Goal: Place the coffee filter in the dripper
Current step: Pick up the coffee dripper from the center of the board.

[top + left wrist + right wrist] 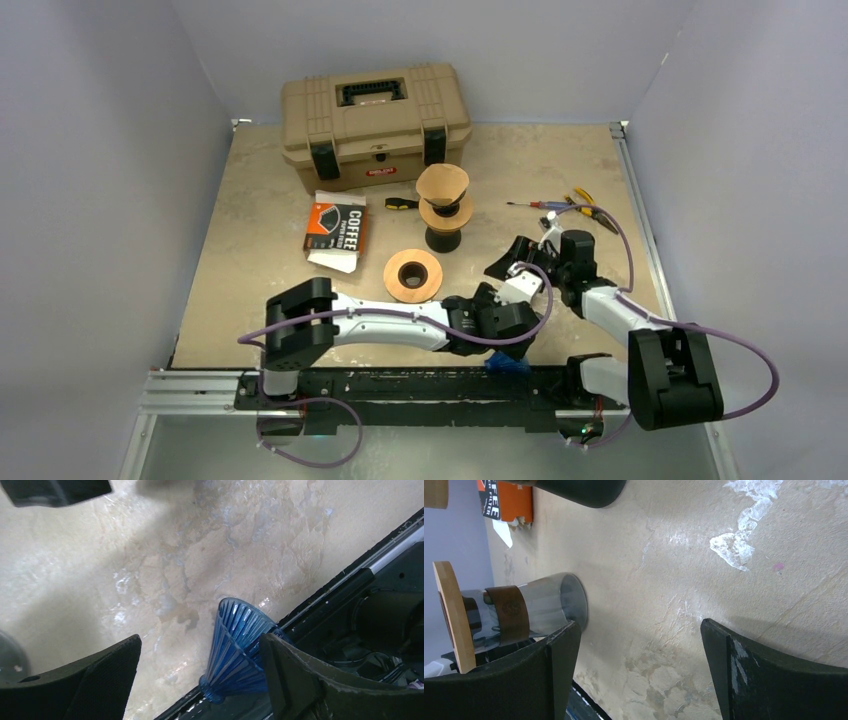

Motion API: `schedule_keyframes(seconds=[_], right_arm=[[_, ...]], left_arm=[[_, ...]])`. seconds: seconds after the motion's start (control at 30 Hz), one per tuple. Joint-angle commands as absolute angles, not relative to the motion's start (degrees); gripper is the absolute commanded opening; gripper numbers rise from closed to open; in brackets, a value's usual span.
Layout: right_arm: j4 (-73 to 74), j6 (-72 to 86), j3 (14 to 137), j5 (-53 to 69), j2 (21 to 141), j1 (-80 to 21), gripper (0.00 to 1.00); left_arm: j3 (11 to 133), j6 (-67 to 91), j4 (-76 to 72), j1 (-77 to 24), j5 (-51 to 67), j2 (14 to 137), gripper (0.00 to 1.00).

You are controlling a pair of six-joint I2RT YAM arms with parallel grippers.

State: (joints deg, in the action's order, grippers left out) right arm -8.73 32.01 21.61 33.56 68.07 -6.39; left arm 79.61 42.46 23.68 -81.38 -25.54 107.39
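A brown paper coffee filter [442,184] sits as an open cone on top of a dark glass vessel [443,238] with a wooden collar, mid-table. A blue ribbed dripper [240,645] lies on its side at the table's near edge, against the black base rail. It is mostly hidden under my left arm in the top view, where only a blue sliver [507,366] shows. My left gripper [200,640] hangs open over it, with the cone between the fingers and close to the right one. My right gripper [639,630] is open and low over bare table, with a clear glass vessel [534,610] beside its left finger.
A tan toolbox [375,122] stands at the back. A coffee filter box [335,230] lies left of the vessel, and a second vessel, clear glass with a wooden ring [412,275] on top, stands in front of it. Screwdrivers and pliers [565,206] lie at the back right. The base rail [420,385] runs along the near edge.
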Motion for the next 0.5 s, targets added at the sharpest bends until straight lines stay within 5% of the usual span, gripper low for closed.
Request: schedule_keyframes(seconds=[0.0, 0.47], right_arm=[[-11.86, 31.25, 21.27, 35.37, 68.7, -6.06, 0.93], [-12.3, 30.72, 21.97, 36.11, 70.02, -5.97, 0.93]], left_arm=[[82.65, 44.48, 20.24, -82.34, -23.68, 109.65, 0.86], [82.75, 43.95, 25.39, -82.52, -21.47, 109.68, 0.64]])
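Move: The blue coffee dripper lies on its side at the board's near edge, about 3 cm back from my left hand, 2 cm to its right and 4 cm below. The glass jar with the wooden ring stands roughly 17 cm to the left and 6 cm farther out than that hand; the stand with the filter-lined dripper is some 19 cm ahead and 12 cm left of it. From my right hand, the blue dripper is about 14 cm back, 2 cm right and slightly lower. I ease my left hand down about 2 cm, and nearly as much back and to the right, so its spread fingers settle about the blue dripper at the near edge. Then, almost stopped, I start closing them, narrowing the opening by roughly a quarter; the finger on the rim side comes in close over the dripper's open mouth, with no firm grip visible yet. ##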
